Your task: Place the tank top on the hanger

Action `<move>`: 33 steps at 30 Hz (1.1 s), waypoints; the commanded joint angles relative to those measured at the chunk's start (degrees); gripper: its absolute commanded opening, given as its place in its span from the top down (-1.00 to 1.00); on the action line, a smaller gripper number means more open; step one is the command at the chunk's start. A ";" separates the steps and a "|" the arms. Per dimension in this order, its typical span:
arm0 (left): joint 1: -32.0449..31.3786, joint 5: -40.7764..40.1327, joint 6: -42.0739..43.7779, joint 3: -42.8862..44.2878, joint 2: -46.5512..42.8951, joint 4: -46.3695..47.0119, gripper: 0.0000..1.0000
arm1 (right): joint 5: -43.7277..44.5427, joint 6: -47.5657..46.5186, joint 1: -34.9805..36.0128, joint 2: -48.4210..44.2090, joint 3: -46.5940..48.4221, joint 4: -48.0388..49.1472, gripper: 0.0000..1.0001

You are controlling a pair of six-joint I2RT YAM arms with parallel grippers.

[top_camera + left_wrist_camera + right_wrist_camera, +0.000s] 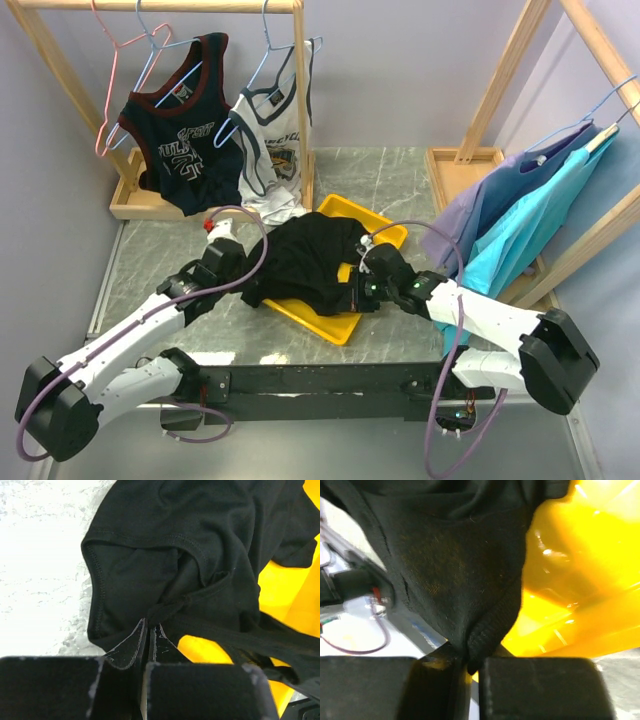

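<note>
The black tank top (300,262) lies bunched over the yellow tray (340,325) in the middle of the table. My left gripper (243,285) is at its left edge, shut on a narrow strap (170,607) of the tank top (150,540). At the right edge, my right gripper (358,290) is shut on a pinched fold of the tank top (455,565), with the tray (580,555) right behind it. The pink-red wire hanger (112,100) hangs bare at the left end of the wooden rack (160,5), far from both grippers.
A navy jersey (185,130) and a white jersey (275,140) hang on light blue hangers on the back-left rack. A second wooden rack at the right holds purple and turquoise garments (520,210). Cables loop beside both arms.
</note>
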 commanded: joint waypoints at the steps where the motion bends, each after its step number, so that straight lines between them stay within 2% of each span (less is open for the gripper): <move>1: 0.22 -0.34 -1.89 0.16 1.17 3.65 0.91 | 4.08 -2.48 1.03 1.15 2.21 1.71 0.58; 2: 0.22 -0.61 -1.80 0.16 1.26 3.47 0.83 | 4.60 -3.09 1.11 1.16 2.82 0.66 0.44; 3: 0.31 -0.78 -1.80 0.16 1.18 3.38 0.78 | 6.44 -3.36 1.38 1.07 3.27 0.13 0.21; 5: 0.22 -1.75 -1.89 -0.19 0.91 3.03 0.72 | 8.38 -4.32 1.47 0.28 4.14 -2.24 0.04; 6: 0.22 -2.10 -1.98 -0.28 0.30 2.86 0.71 | 10.83 -4.85 1.47 0.10 4.76 -3.47 -0.11; 7: 0.22 -2.28 -1.98 -0.37 0.04 2.77 0.70 | 11.72 -5.38 1.47 -0.07 6.16 -4.61 -0.14; 10: 0.22 -2.02 -1.71 -0.46 -0.40 2.68 0.51 | 14.01 -6.61 1.55 -0.86 8.18 -7.52 -0.18; 13: 0.22 -2.45 -1.19 -0.02 -1.72 1.80 0.15 | 14.62 -6.97 1.47 -1.91 9.94 -8.31 -0.22; 14: 0.22 -3.06 -0.84 0.24 -2.51 1.02 -0.13 | 14.80 -7.23 1.55 -2.18 10.21 -8.58 -0.24; 16: 0.22 -3.51 0.56 1.38 -5.58 0.05 -0.20 | 14.81 -7.58 1.55 -3.23 11.52 -8.58 -0.26; 20: 0.22 -2.98 3.12 4.72 -11.64 -2.85 -0.47 | 14.45 -8.46 1.73 -3.68 14.78 -7.97 -0.29; 23: 0.22 -1.14 5.23 9.37 -17.08 -4.09 -0.56 | 14.28 -9.16 1.73 -3.50 17.68 -7.35 -0.31; 27: 0.22 -4.02 7.42 18.33 -18.60 -2.16 -0.57 | 14.54 -10.04 1.73 -3.24 21.02 -7.53 -0.33; 30: 0.22 -13.50 12.43 29.83 -12.56 -1.36 -0.55 | 14.63 -10.39 1.64 -3.06 22.86 -7.26 -0.34; 31: 0.40 -18.14 15.83 36.39 -10.27 -0.15 -0.56 | 14.37 -10.39 1.73 -3.15 23.57 -7.35 -0.34; 33: 1.01 -21.77 19.37 43.01 -2.89 1.44 -0.59 | 13.58 -10.39 1.73 -3.15 23.92 -7.09 -0.34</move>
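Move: Both hands still pinch the black tank top: its middle lies about 5 cm ahead and 14 cm to the right of the left hand, 8 cm ahead and 12 cm left of the right, slightly below each. The yellow tray is centred some 7 cm to the right of the tank top's middle. A white jersey hangs about 22 cm ahead, 7 cm right and 10 cm above the left hand. Opening off the tank top, both hands tilt upward, left rising about 29 cm, right 13 and forward 6. ##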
